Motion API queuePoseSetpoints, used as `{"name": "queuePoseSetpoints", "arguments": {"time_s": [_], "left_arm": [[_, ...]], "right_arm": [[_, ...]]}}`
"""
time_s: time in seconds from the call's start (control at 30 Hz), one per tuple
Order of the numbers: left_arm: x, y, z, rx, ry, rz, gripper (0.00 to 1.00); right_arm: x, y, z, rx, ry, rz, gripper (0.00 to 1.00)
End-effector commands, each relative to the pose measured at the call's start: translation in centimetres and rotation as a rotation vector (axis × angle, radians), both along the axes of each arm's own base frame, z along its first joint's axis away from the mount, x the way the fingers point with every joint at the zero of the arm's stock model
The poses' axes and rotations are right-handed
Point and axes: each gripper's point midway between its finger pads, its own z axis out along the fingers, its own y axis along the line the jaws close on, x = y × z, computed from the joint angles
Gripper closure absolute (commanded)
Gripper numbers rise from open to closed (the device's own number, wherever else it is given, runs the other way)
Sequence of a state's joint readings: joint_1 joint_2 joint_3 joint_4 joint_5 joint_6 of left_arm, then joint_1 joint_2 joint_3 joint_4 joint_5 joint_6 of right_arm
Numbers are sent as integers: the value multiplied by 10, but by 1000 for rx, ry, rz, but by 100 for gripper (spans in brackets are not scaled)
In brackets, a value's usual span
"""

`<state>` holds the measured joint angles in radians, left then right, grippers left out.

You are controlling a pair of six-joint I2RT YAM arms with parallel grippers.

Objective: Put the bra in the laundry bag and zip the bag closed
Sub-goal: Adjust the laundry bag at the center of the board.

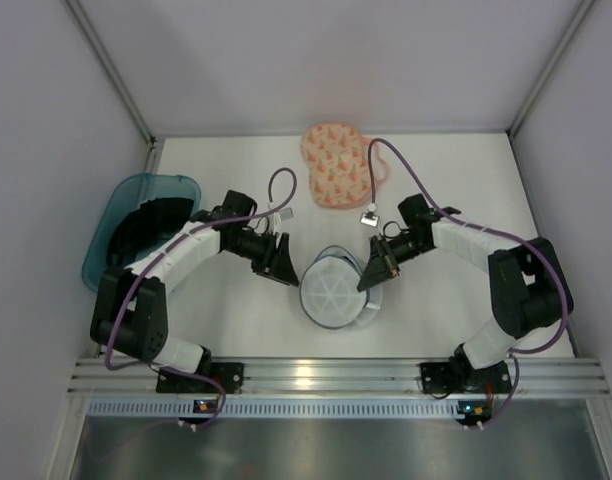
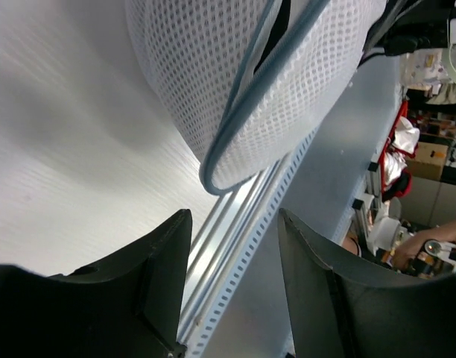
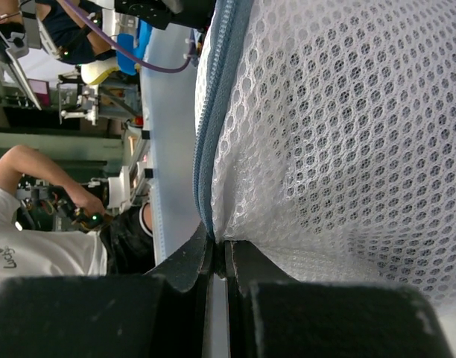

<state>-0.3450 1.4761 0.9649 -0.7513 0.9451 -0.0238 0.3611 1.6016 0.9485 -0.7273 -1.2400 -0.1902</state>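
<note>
A peach item with small printed triangles, lies flat at the back of the table, away from both arms. Black fabric that looks like the bra lies in the teal bin. The laundry bag, a round white mesh bag with a blue-grey zip, stands between the arms. My right gripper is shut on the zip edge of this mesh bag. My left gripper is open just left of the mesh bag, with nothing between its fingers.
The teal bin sits at the left, beside the left arm. White walls enclose the table on three sides. A metal rail runs along the near edge. A purple cable loops over the right side of the peach item.
</note>
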Motion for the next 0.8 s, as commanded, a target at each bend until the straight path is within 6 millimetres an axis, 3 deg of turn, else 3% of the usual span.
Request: {"name": "queuePoseSetpoints", "arguments": {"time_s": [0.0,0.33,0.47,0.63,0.67,0.73,0.77], "left_arm": [[29,-9,9,-31,-136,45,45],[16,-16,-14,-84,-8,38,46],[4,-25,-10,-121,2,-7,47],[-9,-34,-5,-138,-2,-60,52],[-8,-35,-5,-136,-5,-58,55],[-6,-37,-3,-146,-15,-61,77],[-5,-38,-2,-148,-21,-61,83]], "right_arm": [[-3,2,10,82,9,25,100],[-6,-2,9,102,60,46,100],[-4,-2,8,97,56,42,100],[-3,-2,8,91,50,37,93],[-2,-2,8,89,47,34,92],[-3,-2,6,78,40,33,80],[-3,-3,6,71,44,28,68]]}}
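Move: The left end of the laundry bag's zipper rim is just off the left fingertips, about 3 cm right, 1 cm back and 2 cm below. The bag's middle lies some 10 cm right, 2 cm back and 4 cm below that hand; the orange patterned pouch lies roughly 29 cm ahead and 11 cm right, on the table. From the right hand, which still pinches the bag, that rim end is about 14 cm left and level fore-and-aft. Left hand noses forward, then down, back and right 3 cm, closing on the rim; right fingers begin opening. ##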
